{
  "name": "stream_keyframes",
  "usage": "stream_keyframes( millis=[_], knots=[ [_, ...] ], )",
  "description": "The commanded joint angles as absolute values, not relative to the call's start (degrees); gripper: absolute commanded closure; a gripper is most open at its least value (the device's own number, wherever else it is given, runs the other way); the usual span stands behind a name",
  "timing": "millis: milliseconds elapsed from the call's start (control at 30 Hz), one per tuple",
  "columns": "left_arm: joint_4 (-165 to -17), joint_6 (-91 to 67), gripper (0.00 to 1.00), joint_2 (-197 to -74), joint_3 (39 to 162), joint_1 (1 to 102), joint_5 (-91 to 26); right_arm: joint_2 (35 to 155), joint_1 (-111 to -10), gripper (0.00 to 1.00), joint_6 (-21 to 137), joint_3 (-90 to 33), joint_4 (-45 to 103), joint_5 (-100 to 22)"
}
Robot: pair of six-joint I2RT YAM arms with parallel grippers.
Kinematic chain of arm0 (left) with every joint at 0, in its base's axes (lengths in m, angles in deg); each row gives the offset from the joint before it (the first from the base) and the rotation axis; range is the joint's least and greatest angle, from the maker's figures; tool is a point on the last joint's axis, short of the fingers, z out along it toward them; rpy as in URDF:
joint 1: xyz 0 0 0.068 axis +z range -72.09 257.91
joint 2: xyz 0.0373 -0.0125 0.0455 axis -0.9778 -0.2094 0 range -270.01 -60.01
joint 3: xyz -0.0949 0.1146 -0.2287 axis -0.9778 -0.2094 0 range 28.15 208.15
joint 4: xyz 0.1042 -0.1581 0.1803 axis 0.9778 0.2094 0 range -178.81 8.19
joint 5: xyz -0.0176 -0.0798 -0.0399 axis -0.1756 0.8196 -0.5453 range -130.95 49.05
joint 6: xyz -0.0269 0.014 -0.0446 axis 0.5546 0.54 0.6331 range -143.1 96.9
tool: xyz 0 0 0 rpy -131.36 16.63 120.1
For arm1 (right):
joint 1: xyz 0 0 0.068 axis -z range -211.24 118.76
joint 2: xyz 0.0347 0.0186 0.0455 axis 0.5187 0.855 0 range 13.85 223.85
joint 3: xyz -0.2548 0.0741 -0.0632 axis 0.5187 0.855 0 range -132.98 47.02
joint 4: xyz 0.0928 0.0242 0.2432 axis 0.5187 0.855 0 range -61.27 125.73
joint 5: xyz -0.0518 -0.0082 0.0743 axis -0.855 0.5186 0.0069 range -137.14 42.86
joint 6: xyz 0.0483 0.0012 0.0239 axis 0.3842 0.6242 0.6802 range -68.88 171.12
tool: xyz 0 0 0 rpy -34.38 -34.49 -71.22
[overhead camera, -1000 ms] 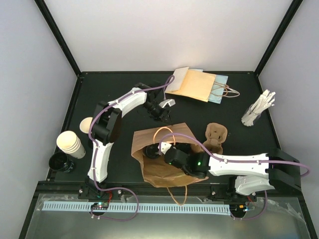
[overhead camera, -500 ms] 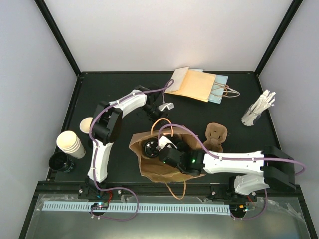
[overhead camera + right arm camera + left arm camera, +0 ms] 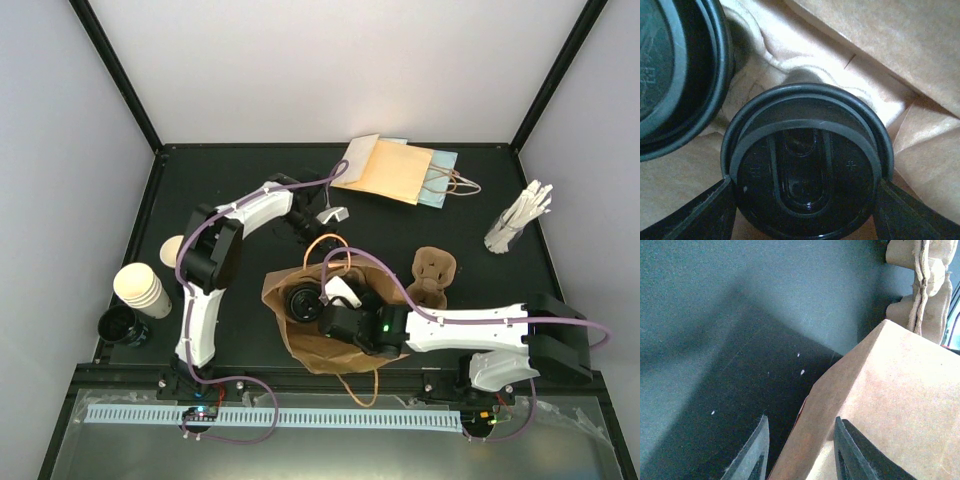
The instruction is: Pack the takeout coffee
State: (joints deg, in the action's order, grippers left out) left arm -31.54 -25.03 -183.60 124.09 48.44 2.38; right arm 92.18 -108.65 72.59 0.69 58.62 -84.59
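Note:
A brown paper bag stands open mid-table. Inside it, a pulp carrier holds two takeout coffee cups, both with black lids on. My right gripper is down in the bag, shut on one cup, a finger against each side of its lid. The other cup sits beside it and shows in the top view. My left gripper is at the bag's far rim. The folded paper edge runs between its fingers, with a gap beside the left finger.
A second pulp carrier lies right of the bag. A stack of paper cups and black lids sit at the left edge. Flat paper bags lie at the back, and a holder of white sticks at the right.
My right arm has shifted slightly left in the bag with its cup. The bag's mouth has shifted slightly, and the other lidded cup still shows. The left gripper shifted slightly.

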Motion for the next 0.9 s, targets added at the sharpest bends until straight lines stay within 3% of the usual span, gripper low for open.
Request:
stream_keyframes(
  millis=[0,367,867],
  knots=[
    [-31.9,-24.5,0.63,-180.2,123.2,47.4,1.0,94.3,-110.7,0.58,81.6,1.1,66.3,-80.3],
    [-33.9,-23.1,0.63,-176.2,120.9,47.0,-0.5,95.1,-114.4,0.58,93.6,2.5,68.9,-79.3],
    [-36.4,-22.7,0.62,-170.3,117.2,46.4,-2.6,95.1,-117.6,0.55,95.5,0.5,72.3,-84.2]
  ],
)
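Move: The right gripper is down in the paper bag with a black cup lid right between its fingertips. The second lidded cup's lid is about 10 cm to its left and some 3 cm back, at much the same height. Outside the bag, the empty cup carrier lies roughly 19 cm to the right, level with it and some 8 cm lower. From the left gripper, the held lid is about 9 cm back, 4 cm right and slightly higher. Draw the right gripper about 5 cm back towards the bag's near side, sinking nearly 4 cm and easing a little right as the wrist tips some 10 degrees further down. Let the pads come off the held lid's near side and close to a clearly narrower gap. Meanwhile raise the left gripper about 4 cm beside the bag's far wall. ##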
